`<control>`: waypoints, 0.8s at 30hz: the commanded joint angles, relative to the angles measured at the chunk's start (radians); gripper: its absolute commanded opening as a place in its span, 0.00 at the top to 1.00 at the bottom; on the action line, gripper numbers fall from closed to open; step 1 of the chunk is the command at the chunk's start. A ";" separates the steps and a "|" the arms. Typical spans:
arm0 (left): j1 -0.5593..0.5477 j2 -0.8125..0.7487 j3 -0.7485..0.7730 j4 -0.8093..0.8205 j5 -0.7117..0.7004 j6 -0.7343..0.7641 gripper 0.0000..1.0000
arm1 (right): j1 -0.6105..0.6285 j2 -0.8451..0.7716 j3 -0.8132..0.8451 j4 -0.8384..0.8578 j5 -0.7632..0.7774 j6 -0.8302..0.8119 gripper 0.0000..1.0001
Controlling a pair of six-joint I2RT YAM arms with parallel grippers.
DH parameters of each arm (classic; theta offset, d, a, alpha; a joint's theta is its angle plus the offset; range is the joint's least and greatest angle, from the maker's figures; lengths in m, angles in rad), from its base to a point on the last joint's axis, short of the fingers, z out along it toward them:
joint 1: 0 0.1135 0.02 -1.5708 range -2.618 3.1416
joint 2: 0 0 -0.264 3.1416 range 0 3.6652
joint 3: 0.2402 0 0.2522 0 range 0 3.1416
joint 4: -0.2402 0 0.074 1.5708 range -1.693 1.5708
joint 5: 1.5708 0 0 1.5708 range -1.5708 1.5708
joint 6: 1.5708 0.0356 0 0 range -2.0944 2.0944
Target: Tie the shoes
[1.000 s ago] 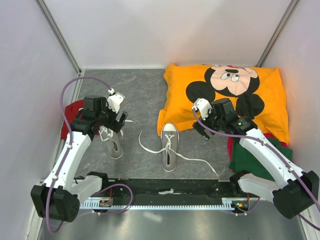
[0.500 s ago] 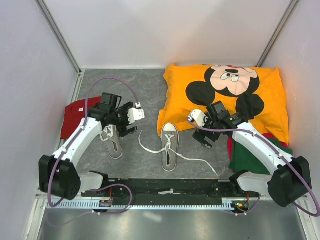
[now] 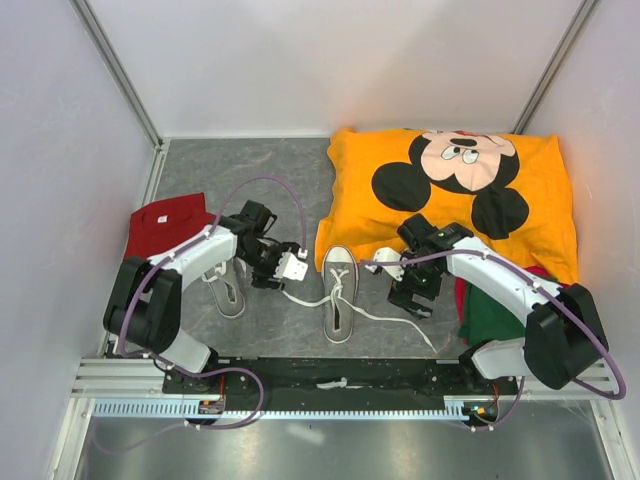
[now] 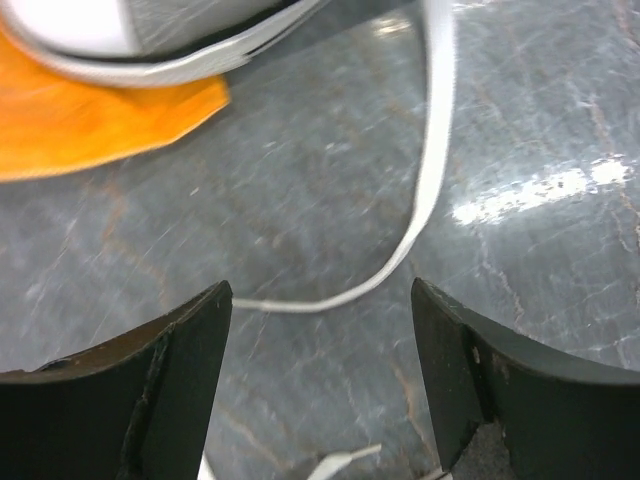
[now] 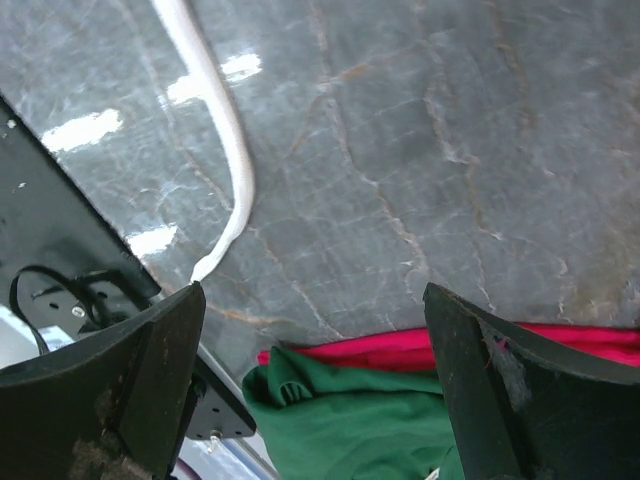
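Observation:
Two grey shoes with white toe caps lie on the floor, one (image 3: 228, 295) partly under my left arm, the other (image 3: 340, 300) in the middle with loose white laces trailing both ways. My left gripper (image 3: 283, 275) hangs low between the shoes, open over the middle shoe's left lace (image 3: 297, 296). In the left wrist view this gripper (image 4: 320, 300) straddles bare floor, with the lace loop (image 4: 430, 180) just ahead and the shoe's white sole (image 4: 150, 45) beyond. My right gripper (image 3: 408, 297), open, sits right of the middle shoe. Its wrist view shows the gripper (image 5: 312, 295) empty and the right lace (image 5: 228, 130) off to the left.
An orange Mickey Mouse pillow (image 3: 450, 190) fills the back right, its corner touching the middle shoe's toe. A red cloth (image 3: 160, 222) lies at the left. Green cloth (image 5: 350, 420) over red cloth (image 5: 480, 345) lies at the right. A black rail (image 3: 330, 372) runs along the near edge.
Both arms have swung inward and down towards the middle shoe. The left gripper left the left shoe for the lace. The right gripper came off the pillow edge to the floor.

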 commanded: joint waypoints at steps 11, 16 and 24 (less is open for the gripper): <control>-0.034 0.072 -0.090 -0.016 -0.062 0.181 0.67 | 0.290 0.099 -0.027 0.064 0.072 0.031 0.03; -0.034 0.063 -0.098 -0.016 -0.046 0.170 0.79 | 0.306 0.155 -0.079 0.149 0.132 0.034 0.18; -0.034 0.022 -0.125 0.013 0.012 0.118 0.98 | 0.304 0.127 -0.214 0.269 0.231 0.023 0.78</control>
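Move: The left lace's loose end lies under the left hand, some 3 cm back and 5 cm down; its shoe stands about 15 cm right and 5 cm back, the other shoe roughly 12 cm left and 4 cm back. From the right hand, the right lace runs about 4 cm back, 2 cm left and 6 cm below; the shoe is 18 cm left and 2 cm ahead, the green cloth about 22 cm right and 4 cm back. Left sinks back and pinches its lace; right swings back-left, then sinks 6 cm, half-closing around the other lace. ##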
